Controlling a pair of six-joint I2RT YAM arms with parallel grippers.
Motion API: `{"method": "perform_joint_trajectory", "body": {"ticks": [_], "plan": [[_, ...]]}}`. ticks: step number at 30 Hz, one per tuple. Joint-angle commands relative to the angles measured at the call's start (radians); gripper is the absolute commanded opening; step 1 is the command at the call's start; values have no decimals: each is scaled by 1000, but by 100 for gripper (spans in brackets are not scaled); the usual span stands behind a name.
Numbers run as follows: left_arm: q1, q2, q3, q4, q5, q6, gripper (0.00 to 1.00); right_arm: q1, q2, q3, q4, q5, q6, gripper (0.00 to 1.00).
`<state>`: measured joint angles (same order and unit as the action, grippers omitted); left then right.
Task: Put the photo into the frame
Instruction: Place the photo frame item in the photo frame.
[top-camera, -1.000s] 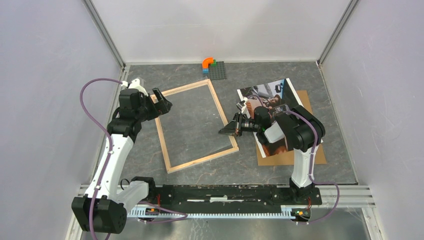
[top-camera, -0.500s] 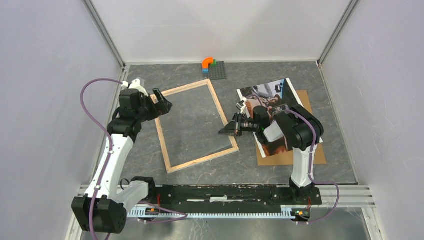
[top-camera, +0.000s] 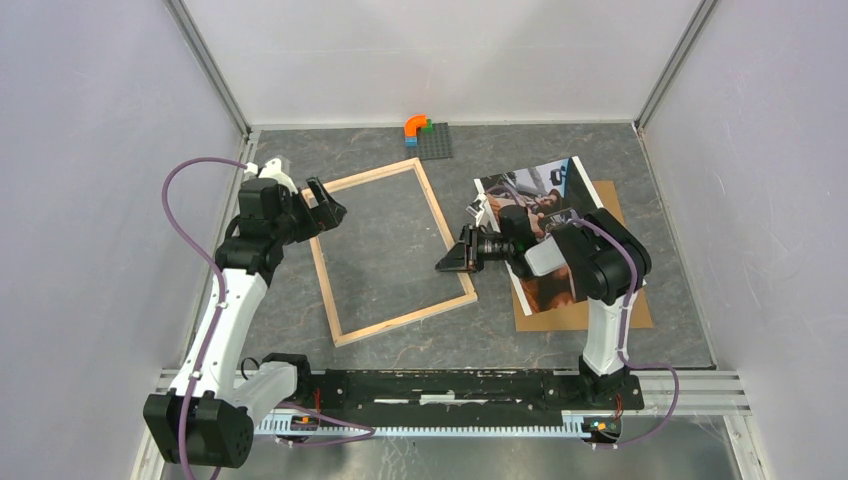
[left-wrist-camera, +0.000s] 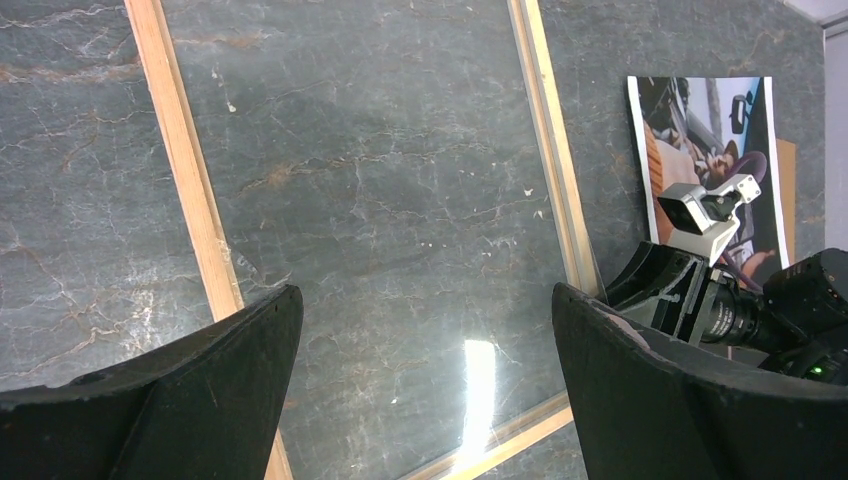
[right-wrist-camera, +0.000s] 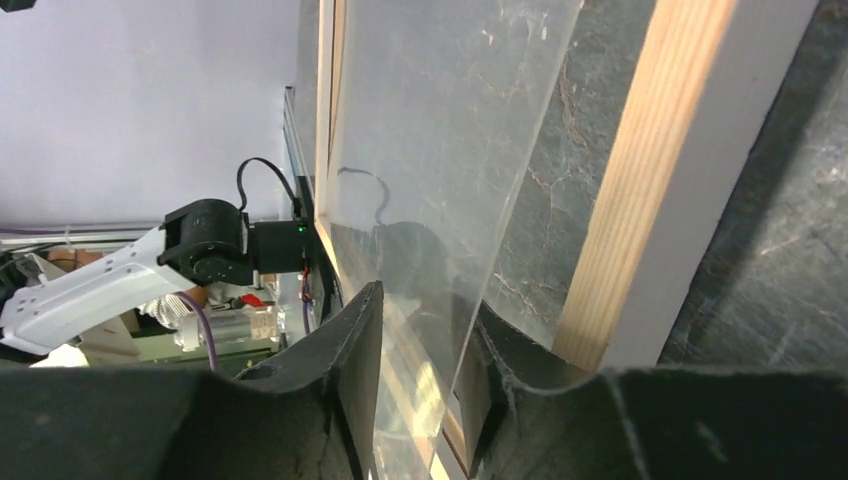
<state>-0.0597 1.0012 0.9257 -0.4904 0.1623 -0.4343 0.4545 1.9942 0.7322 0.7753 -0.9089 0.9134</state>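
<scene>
The pale wood frame (top-camera: 440, 215) lies flat at mid-table with a clear pane (right-wrist-camera: 440, 130) in it. The photo (top-camera: 530, 190) lies to its right, partly under my right arm. At the frame's right rail (right-wrist-camera: 640, 200) is my right gripper (top-camera: 446, 262), low and turned on its side. Its jaws stand apart, with the pane's lifted edge between the fingers (right-wrist-camera: 360, 340). Above the frame's far left corner hovers my left gripper (top-camera: 328, 203), wide open and holding nothing. In the left wrist view the frame (left-wrist-camera: 185, 170), the photo (left-wrist-camera: 700, 130) and the right gripper (left-wrist-camera: 650, 285) all show.
A brown backing board (top-camera: 600, 310) lies under the photo at the right. A dark baseplate (top-camera: 435, 142) with an orange and green brick piece (top-camera: 415, 126) sits at the back wall. White walls close in both sides.
My right gripper's jaws have parted around the pane's edge, where they were shut before. The left arm has hardly moved.
</scene>
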Motion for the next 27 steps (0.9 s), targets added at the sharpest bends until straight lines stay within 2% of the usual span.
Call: {"method": "perform_joint_trajectory", "body": {"ticks": [1, 10, 14, 19, 27], "plan": [[-3, -26, -5, 48, 20, 46, 100, 2, -54, 51, -179, 50, -163, 40], [-5, -45, -10, 49, 31, 45, 100, 3, -130, 110, -464, 174, -362, 61], [-7, -52, -14, 49, 32, 45, 100, 3, -165, 141, -577, 249, -433, 75], [-11, -63, -20, 49, 34, 45, 100, 10, -219, 181, -715, 342, -507, 80], [-14, -73, -23, 49, 50, 45, 100, 31, -292, 221, -886, 477, -588, 81]]}}
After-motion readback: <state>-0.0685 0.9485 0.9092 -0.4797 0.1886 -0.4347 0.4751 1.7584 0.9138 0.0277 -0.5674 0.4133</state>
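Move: The wooden frame with the clear sheet sloping into it has its middle some 14 cm to the right hand's left and 3 cm farther out, 3 cm lower; the sheet's right edge is still between this hand's part-open fingers. The frame's near-right corner lies about 7 cm back and 5 cm right. The photo's middle is roughly 23 cm right and 6 cm ahead. From the left hand, the frame's middle is about 10 cm right, level with it, 20 cm below. The clear sheet's right edge is let go inside the frame as the right fingers spread from about a third open to nearly wide. The right hand eases forward about 2.5 cm, then swings right some 3.5 cm at nearly the same height, its fingers tipping down by roughly 25 degrees, one seeming to bear on the frame's right rail from inside. ##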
